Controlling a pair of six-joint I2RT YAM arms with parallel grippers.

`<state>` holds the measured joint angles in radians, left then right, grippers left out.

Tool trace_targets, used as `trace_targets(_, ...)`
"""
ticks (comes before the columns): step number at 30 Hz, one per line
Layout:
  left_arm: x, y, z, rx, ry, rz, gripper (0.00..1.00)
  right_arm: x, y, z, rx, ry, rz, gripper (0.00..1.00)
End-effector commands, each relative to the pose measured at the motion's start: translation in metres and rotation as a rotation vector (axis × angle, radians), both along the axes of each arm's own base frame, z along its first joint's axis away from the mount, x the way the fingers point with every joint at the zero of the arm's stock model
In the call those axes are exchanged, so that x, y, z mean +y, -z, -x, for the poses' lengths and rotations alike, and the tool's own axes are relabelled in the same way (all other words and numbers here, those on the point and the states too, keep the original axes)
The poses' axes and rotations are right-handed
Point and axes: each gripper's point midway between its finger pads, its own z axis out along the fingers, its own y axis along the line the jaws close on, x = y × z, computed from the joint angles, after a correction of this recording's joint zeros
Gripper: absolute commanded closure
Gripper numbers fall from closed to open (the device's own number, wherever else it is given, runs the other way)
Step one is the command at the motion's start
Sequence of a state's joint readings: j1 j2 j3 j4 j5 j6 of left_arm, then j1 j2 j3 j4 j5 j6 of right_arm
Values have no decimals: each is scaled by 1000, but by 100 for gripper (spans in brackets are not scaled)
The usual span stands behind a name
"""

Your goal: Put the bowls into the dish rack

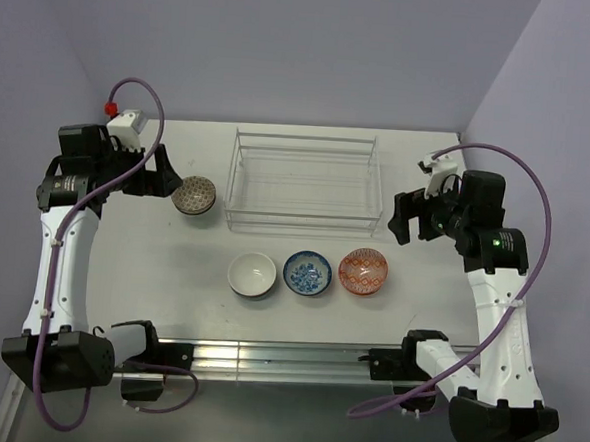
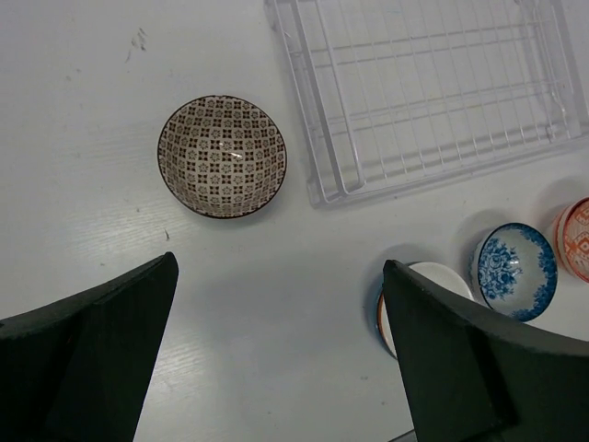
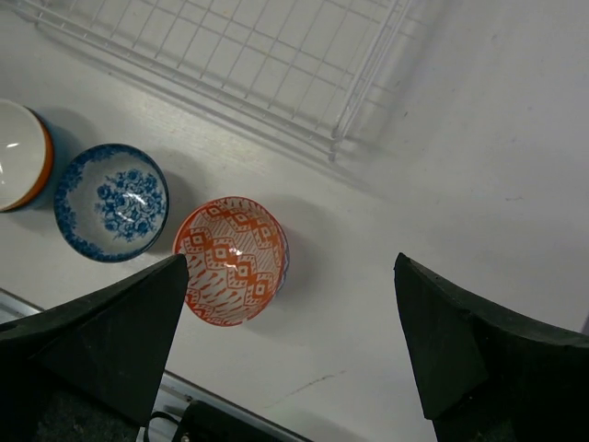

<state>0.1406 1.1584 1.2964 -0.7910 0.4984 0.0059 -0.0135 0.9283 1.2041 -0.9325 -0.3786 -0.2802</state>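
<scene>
The clear dish rack (image 1: 302,181) stands at the table's middle back and holds nothing. The grey-brown patterned bowl (image 1: 193,195) sits on the table just left of it, also in the left wrist view (image 2: 222,156). In a row before the rack stand the white bowl (image 1: 253,275), the blue-and-white bowl (image 1: 308,273) and the orange-red bowl (image 1: 363,270). My left gripper (image 1: 165,178) is open and empty, raised just left of the grey-brown bowl. My right gripper (image 1: 403,218) is open and empty, raised right of the rack, above and beyond the orange-red bowl (image 3: 231,260).
A metal rail (image 1: 266,360) runs along the table's near edge between the arm bases. Purple walls close the back and sides.
</scene>
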Motion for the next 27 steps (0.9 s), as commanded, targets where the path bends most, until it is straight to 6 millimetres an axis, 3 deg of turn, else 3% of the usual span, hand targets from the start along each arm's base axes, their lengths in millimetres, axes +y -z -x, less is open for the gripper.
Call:
trace_targets(1,8,-22,-7,-100,19,-88,1,12,-9,1,10,-37,-55,0)
trace_targets(3,5,-27,-11,-121,70,-135,0,15,-10,1,18,-39,-76,0)
trace_targets(4,0,-40,-12,-156,103,-145,1,17,-10,1,25,-44,-88,0)
trace_targets(7,-26,-44,-8,-191,255,-212,1,19,-9,-1,42,-40,-112,0)
trace_targets(11,-101,-36,14,-233,536,-271,4,23,-7,-1,83,-49,-180,0)
trace_targets(12,-114,-26,21,-224,597,-272,6,24,-8,-1,88,-51,-197,0)
trace_targets(13,-141,-21,37,-234,698,-264,8,18,-7,-4,101,-30,-215,0)
trace_targets(15,-166,-3,52,-241,804,-280,10,16,-9,-4,117,-30,-255,0)
trace_targets(16,-191,6,70,-248,896,-287,12,10,-7,-4,147,-11,-298,0)
trace_targets(18,-212,27,90,-236,996,-297,14,1,-5,-6,174,9,-336,0)
trace_targets(19,-231,38,110,-232,1083,-302,17,-3,-3,-3,197,25,-355,0)
trace_targets(21,-251,56,136,-245,1207,-326,20,-13,-1,-3,205,58,-388,0)
trace_targets(27,-284,95,169,-271,1388,-378,25,-29,7,1,214,133,-381,0)
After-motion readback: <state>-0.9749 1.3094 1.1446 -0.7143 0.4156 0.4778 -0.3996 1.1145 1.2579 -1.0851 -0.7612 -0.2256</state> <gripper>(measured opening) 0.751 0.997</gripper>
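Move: The blue flowered bowl lies some 33 cm to the left hand's right, 10 cm back and 18 cm below. Beside it, 15 cm to its left, sits the white bowl; the red bowl is 15 cm to its right. The dish rack's middle is about 25 cm farther out than the blue bowl. From the right hand, the blue bowl is about 21 cm left, 2 cm back and 18 cm below. Towards the blue bowl comes the left hand, sweeping about 26 cm right and 17 back, rising slightly before sinking to 10 cm below its start. It swings clockwise nearly 80 degrees to point right and more steeply down, fingers narrowing to three-quarters open, touching nothing. The right hand, open, drifts left, then shifts 5 cm right while tilting over. ##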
